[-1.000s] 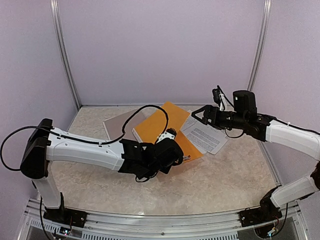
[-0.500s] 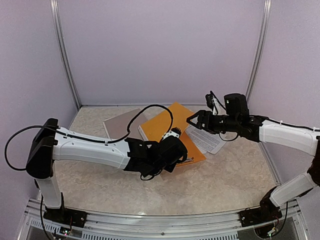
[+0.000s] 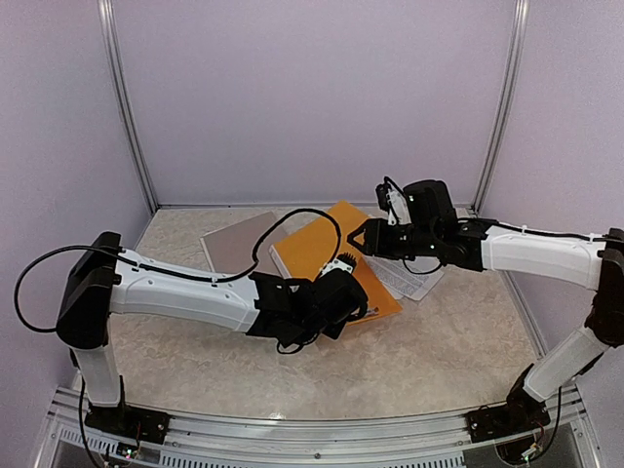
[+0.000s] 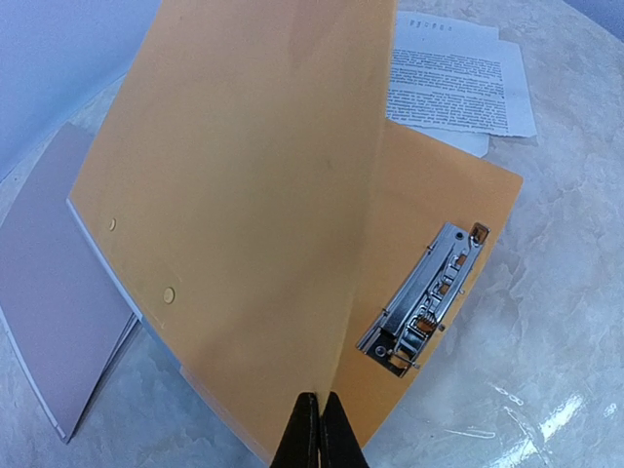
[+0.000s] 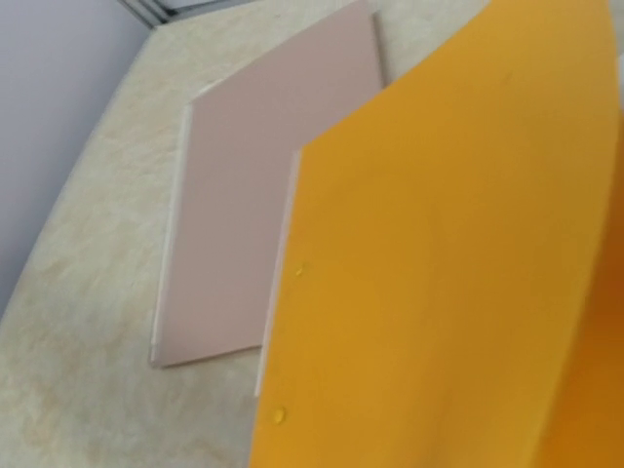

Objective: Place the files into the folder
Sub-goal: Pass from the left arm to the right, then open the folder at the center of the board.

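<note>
The orange folder (image 3: 317, 242) lies mid-table with its front cover (image 4: 244, 195) lifted. My left gripper (image 4: 319, 434) is shut on that cover's near edge, close to the spine, and sits at the folder's near side in the top view (image 3: 353, 291). A metal clip (image 4: 427, 297) shows on the inner back board. The files (image 3: 414, 281), white printed sheets, lie flat to the right of the folder (image 4: 453, 83). My right gripper (image 3: 359, 237) hovers at the cover's far right edge with its fingers apart. They do not show in its own wrist view, where the orange cover (image 5: 458, 244) fills the right half of the frame.
A pale pink folder (image 3: 234, 244) lies flat left of the orange one, partly under it (image 5: 263, 195). Purple walls and metal posts close in the back and sides. The left arm's black cable (image 3: 292, 214) loops over the folder.
My right arm has moved left, off the files and up to the raised cover, its jaws narrowing. The left gripper has shifted slightly right, still pinching the cover.
</note>
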Available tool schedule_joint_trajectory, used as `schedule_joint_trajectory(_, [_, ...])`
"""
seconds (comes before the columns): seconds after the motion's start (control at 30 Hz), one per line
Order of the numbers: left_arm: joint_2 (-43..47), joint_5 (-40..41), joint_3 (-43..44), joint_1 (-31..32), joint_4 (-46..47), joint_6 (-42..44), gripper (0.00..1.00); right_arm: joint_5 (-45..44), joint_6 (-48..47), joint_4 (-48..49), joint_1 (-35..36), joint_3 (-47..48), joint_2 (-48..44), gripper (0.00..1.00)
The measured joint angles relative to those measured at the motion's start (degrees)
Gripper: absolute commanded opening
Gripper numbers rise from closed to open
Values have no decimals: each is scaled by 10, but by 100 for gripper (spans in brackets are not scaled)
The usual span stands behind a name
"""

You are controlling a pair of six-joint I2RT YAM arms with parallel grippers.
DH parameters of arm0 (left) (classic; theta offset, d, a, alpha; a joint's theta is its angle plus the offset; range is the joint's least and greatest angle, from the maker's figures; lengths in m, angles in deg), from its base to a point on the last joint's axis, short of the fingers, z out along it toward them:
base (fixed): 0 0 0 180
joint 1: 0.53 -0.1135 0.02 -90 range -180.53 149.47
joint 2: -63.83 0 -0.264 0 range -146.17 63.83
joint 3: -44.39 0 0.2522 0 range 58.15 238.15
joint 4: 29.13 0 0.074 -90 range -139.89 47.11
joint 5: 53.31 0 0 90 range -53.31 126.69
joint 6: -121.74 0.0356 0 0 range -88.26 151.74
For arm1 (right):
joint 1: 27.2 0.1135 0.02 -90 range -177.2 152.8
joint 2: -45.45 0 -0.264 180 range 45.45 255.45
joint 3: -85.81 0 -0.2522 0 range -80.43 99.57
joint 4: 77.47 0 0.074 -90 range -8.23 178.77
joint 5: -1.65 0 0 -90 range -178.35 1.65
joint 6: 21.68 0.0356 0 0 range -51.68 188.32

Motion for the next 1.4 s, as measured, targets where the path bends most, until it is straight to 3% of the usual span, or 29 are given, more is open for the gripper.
schedule_joint_trajectory(0.17, [-3,-1,0,0,7,7,0,-63,-17,-25,8,14,19,3])
schedule_joint_trajectory(0.27, [-4,-11,0,0,12,13,0,-100,-25,-44,10,16,23,0])
schedule_joint_trajectory(0.37, [-4,-20,2,0,15,18,30,-137,-35,-67,22,31,24,0])
schedule_joint_trajectory(0.47, [-4,-38,11,0,14,19,69,-191,-51,-86,30,48,23,0])
schedule_joint_trajectory(0.53, [-4,-51,18,-1,14,17,83,-227,-64,-101,36,56,21,0])
schedule_joint_trajectory(0.6, [-1,-66,19,-3,11,10,89,-277,-82,-117,43,62,14,0])
schedule_joint_trajectory(0.8, [46,-119,-3,-29,-20,-36,94,-378,-137,-160,83,82,-13,0])
schedule_joint_trajectory(1.1, [235,-140,-71,-95,-142,-181,96,-442,-225,-160,193,84,-6,0])
schedule_joint_trajectory(1.27, [323,-132,-73,-144,-223,-257,96,-450,-255,-143,253,113,79,0])
schedule_joint_trajectory(1.4, [351,-127,-76,-164,-279,-297,97,-461,-270,-159,302,197,197,3])
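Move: Just off the right fingertips, about 2 cm ahead, 2 cm right and 2 cm below, runs the free edge of the orange folder's raised cover; the left hand already pinches that edge nearer the base, so the spot lies some 10 cm ahead of it, 1 cm right and 7 cm up. From the right hand, the lower leaf's metal clip is 4 cm back, 7 cm right, the pink folder 16 cm ahead, 21 cm left, the papers 16 cm ahead, 18 cm right, all roughly 21 cm below. Easing slightly forward and down, the right hand shuts its half-open fingers on the orange cover's edge; the left, nearly still until then, opens wide, lets go and pulls away about 20 cm left and up. The right first shifts a few centimetres right and up, then sweeps the cover some 16 cm left, back and finally down, rolling about 50 degrees with its left side dipping. ##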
